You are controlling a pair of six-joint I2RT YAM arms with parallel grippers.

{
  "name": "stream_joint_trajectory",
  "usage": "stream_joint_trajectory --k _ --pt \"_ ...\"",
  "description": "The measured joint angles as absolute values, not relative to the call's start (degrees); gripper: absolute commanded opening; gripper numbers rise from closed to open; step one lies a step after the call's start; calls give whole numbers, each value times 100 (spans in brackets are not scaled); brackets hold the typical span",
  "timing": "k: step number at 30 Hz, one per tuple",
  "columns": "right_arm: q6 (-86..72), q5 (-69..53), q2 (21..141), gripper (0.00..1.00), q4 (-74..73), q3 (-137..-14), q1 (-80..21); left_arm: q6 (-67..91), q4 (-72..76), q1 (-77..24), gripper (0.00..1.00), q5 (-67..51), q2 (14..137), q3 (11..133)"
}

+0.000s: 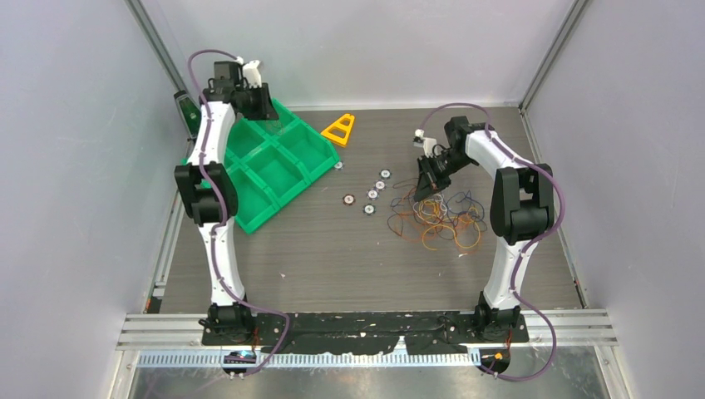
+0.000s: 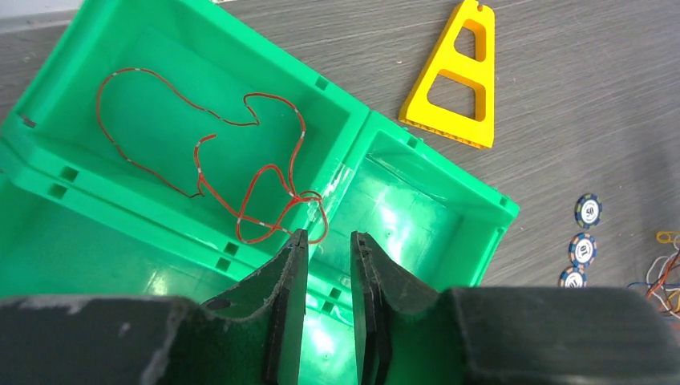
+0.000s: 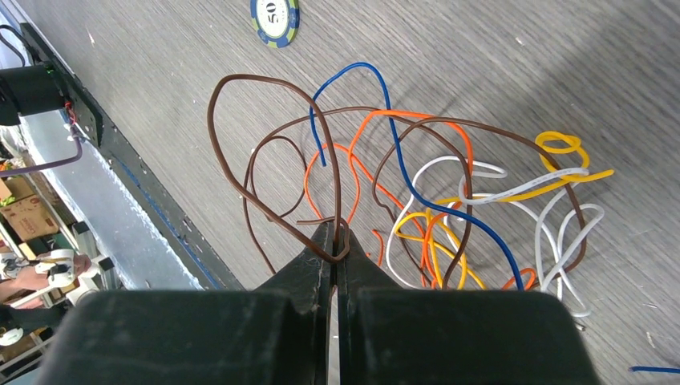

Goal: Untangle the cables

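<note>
The cables (image 1: 441, 218) lie in a loose tangle of brown, orange, yellow, white and blue loops on the table's right side. My right gripper (image 3: 337, 233) is shut on a brown cable (image 3: 257, 79), pinched at the fingertips at the tangle's edge; in the top view it (image 1: 428, 179) hangs over the pile's far left. One red cable (image 2: 298, 196) lies looped on its own in a compartment of the green tray (image 2: 353, 136). My left gripper (image 2: 329, 234) hovers over the tray, jaws apart with nothing between them, just in front of the red cable.
The green tray (image 1: 274, 158) sits at the back left. A yellow triangular piece (image 1: 339, 130) lies beside it. Several round poker chips (image 1: 372, 194) are scattered between tray and tangle. Walls enclose the table on three sides.
</note>
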State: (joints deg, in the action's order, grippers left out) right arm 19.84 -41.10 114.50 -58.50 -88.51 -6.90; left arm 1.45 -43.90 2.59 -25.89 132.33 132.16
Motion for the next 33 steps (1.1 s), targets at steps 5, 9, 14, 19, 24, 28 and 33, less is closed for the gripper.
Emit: stream_joint_trajectory --k 5,9,14,19,24,28,33 --pt "1992 -4021 11478 5 -5881 -8989 -690 593 -4338 261 27 -2635 13651 13316" --pt "2071 -3905 11539 5 -5916 -9109 -690 1033 -4235 283 29 -2657 14094 13579" --pt "2102 -3800 11577 5 -5944 -9174 -690 1496 -4042 338 34 -2373 14197 13576" --pt "2154 -3647 11579 5 -5996 -9174 -690 1920 -3498 456 32 -1905 14204 13579" --pt "2237 -3522 11579 5 -6029 -9174 -690 2036 -3151 558 40 -1809 14245 13585" --pt "2307 -3527 11579 5 -6069 -9177 -690 2001 -3004 598 72 -2174 14243 13583" --pt "2510 -3841 11574 5 -6200 -9386 -690 1520 -2613 534 100 -2659 13528 12818"
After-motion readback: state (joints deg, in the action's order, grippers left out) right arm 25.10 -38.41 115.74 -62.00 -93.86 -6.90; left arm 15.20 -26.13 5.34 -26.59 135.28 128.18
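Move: The red cable's bunched end, at the near divider of the green tray's far compartment, lies about 8 cm below my left fingertips and 2 cm ahead, 1 cm left. That compartment's middle is some 8 cm ahead and 5 cm left; the neighbouring empty compartment's middle is about 7 cm right, level fore and aft. The yellow triangle stands 17 cm right and 4 cm ahead. From my right hand, the bunch is about 43 cm left and 20 cm ahead. I sink my left hand some 6 cm to the red bunch at the divider, fingers still barely open, then sweep forward and left about 5 cm along the far compartment, turning some 20 degrees counter-clockwise. Then I lift about 4 cm, drawing slightly back and right, and spread the fingers almost fully. My right hand keeps its pinch on the brown cable, shifting barely a centimetre or two. ##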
